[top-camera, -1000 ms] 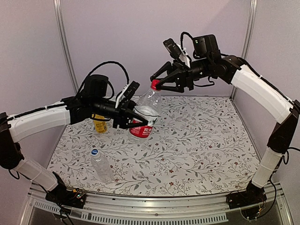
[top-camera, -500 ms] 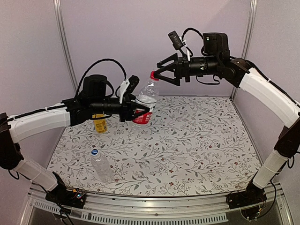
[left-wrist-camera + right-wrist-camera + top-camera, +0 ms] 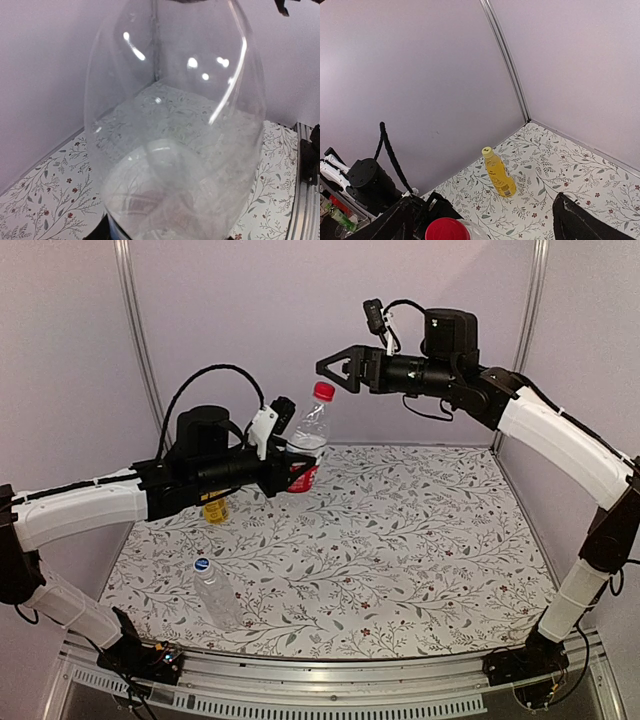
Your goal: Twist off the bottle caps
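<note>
My left gripper (image 3: 294, 466) is shut on the clear bottle with the red label (image 3: 308, 440) and holds it off the table, tilted slightly. The red cap (image 3: 323, 391) sits on its neck. My right gripper (image 3: 336, 372) stands open just right of and slightly above that cap, not touching it. In the right wrist view the red cap (image 3: 447, 229) lies low between the two dark fingers (image 3: 400, 225). The held bottle's body (image 3: 175, 125) fills the left wrist view. The yellow-liquid bottle (image 3: 499, 172) with its yellow cap (image 3: 487, 150) stands upright at the back left.
A clear unlabelled bottle (image 3: 216, 592) with a blue cap (image 3: 202, 564) stands upright near the front left of the floral mat (image 3: 420, 540). Lilac walls close in the back and both sides. A metal rail (image 3: 330, 665) runs along the near edge.
My right gripper has let go of the red cap, opened wide and drawn up and back. The left arm has moved the red-label bottle further back.
</note>
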Available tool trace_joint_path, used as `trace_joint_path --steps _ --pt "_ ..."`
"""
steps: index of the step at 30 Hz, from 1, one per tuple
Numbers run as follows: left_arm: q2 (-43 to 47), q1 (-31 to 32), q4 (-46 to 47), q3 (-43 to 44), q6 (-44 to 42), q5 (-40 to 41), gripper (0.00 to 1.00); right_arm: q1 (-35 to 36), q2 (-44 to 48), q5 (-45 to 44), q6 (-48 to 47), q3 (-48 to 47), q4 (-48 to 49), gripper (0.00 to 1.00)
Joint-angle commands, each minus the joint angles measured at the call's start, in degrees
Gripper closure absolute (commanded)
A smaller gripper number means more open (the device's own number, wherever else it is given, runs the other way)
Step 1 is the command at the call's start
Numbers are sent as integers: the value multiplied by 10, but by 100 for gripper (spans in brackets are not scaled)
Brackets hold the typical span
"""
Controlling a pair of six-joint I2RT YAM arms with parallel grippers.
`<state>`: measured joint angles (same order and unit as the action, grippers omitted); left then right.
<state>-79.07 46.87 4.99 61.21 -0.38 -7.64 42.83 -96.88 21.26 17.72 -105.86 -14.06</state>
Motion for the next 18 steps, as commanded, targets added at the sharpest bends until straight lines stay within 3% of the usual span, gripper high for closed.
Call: trace_joint_path --steps 1,13,18 --pt "6 12 19 -6 3 59 61 20 -19 -23 19 -20 8 8" --pt "1 17 14 -4 -3 75 61 28 -39 -3 9 -23 -1 41" --pt "-2 18 13 -3 -6 75 61 28 -40 6 6 -23 -1 45"
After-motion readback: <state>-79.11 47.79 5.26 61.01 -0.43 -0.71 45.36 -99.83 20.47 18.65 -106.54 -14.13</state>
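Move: Just beneath the right hand's open fingers is the red cap, about 3 cm lower, 2 cm to the left and 1 cm nearer the base. The left gripper, clasping that bottle, is some 5 cm left of the right hand, 3 cm back and 15 cm below; from the left hand the cap is about 12 cm up, 3 cm right and 2 cm ahead. The yellow bottle stands roughly 30 cm left of the right hand, 1 cm farther out and 34 cm down. Easing left and down onto the cap, about 2.5 cm across and 2 cm lower, the right hand soon stops and narrows its wide-open fingers to roughly half open around the cap, its wrist barely turning. The left hand keeps its hold on the bottle, drifting about 1 cm forward and 1 cm left with a slight counter-clockwise turn. ##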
